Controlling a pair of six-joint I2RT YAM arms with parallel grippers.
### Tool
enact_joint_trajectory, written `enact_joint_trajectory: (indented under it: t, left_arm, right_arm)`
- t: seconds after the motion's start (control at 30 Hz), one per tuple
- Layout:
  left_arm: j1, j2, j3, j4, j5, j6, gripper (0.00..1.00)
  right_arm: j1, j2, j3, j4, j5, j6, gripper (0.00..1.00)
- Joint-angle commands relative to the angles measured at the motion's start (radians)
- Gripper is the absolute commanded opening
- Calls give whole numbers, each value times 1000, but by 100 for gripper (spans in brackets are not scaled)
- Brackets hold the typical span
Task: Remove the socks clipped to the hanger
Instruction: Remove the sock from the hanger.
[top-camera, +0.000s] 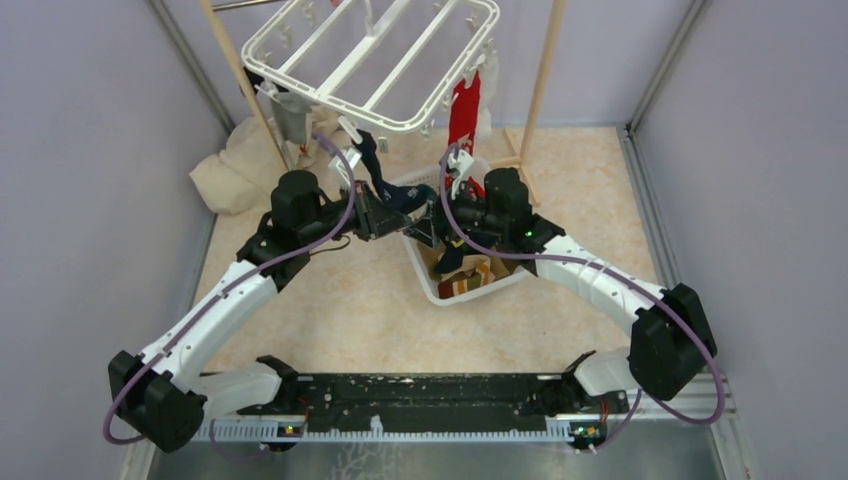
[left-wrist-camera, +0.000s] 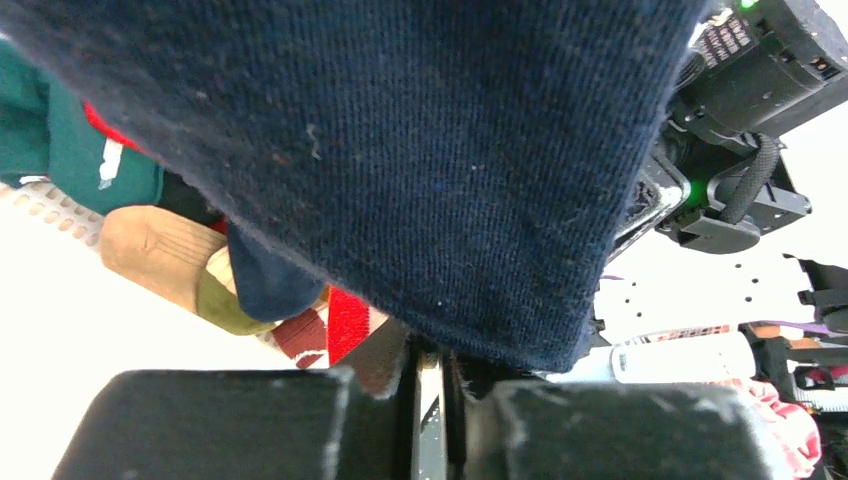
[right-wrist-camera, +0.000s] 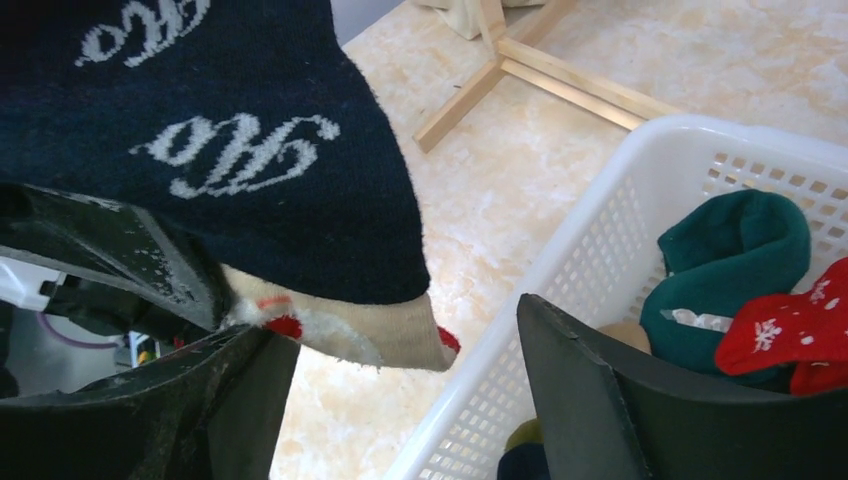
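Observation:
The white hanger (top-camera: 370, 60) hangs at the back with a red sock (top-camera: 463, 105) and a grey sock (top-camera: 288, 112) clipped to it. A navy sock (top-camera: 370, 155) runs from a clip down to my left gripper (top-camera: 400, 212). In the left wrist view this navy sock (left-wrist-camera: 400, 150) fills the frame, and its lower edge meets my left gripper (left-wrist-camera: 430, 365), whose jaws are almost together on it. My right gripper (right-wrist-camera: 400, 325) stands open just beside it at the basket's rim. The sock's lettered navy part (right-wrist-camera: 230, 150) and cream toe (right-wrist-camera: 370, 330) hang by its left finger.
A white slatted basket (top-camera: 430, 285) sits between the arms and holds a green sock (right-wrist-camera: 735, 250), a red patterned sock (right-wrist-camera: 790, 325) and others. Wooden poles (top-camera: 545, 70) with a floor base (right-wrist-camera: 560, 80) carry the hanger. Cream cloth (top-camera: 235, 165) lies at the back left.

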Motion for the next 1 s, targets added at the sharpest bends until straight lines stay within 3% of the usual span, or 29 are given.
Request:
enact_joint_trajectory:
  t: [0.0, 0.13, 0.2, 0.3, 0.53, 0.7, 0.97]
  left_arm:
    - [5, -17, 20, -54, 8, 7, 18]
    - [8, -10, 18, -111, -21, 35, 44]
    - [8, -10, 12, -127, -37, 43, 54]
    - [12, -14, -1, -143, -52, 51, 59]
    - [19, -40, 2, -218, -136, 86, 70]
    - [21, -105, 29, -267, -220, 113, 94]
    - [22, -157, 73, -292, -247, 176, 98]
  right_arm:
    - [-2, -24, 38, 106, -35, 5, 71]
    - [-1, -28, 21, 118, -50, 18, 47]
    - [-2, -24, 13, 117, -55, 21, 22]
    - [-1, -23, -9, 123, -53, 33, 0]
    - [-1, -55, -58, 118, -37, 45, 0]
    - [-1, -86, -90, 101, -23, 49, 0]
    - [-1, -120, -124, 105, -22, 72, 0]
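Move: In the left fingers, nearly shut, is the beige end of the navy sock. From the open right hand this end lies about 3 cm left and 1 cm above, roughly 1 cm nearer the base. The sock's clip on the hanger is about 12 cm ahead of the left hand, 8 cm left and 12 cm above. From the right hand, the basket's middle is some 9 cm ahead, 6 cm right and 20 cm below, and the red sock's middle is 13 cm ahead, 6 cm right and 5 cm above. Closing on the sock's beige end while easing up a centimetre, the right hand pinches it shut, then draws it about 3 cm down and 2 cm back, slightly right, away from the clip. The left hand lets go and opens wide, dips some 4 cm, then slips about 5 cm left in all and climbs most of the way back, turning some 10 degrees counter-clockwise. ##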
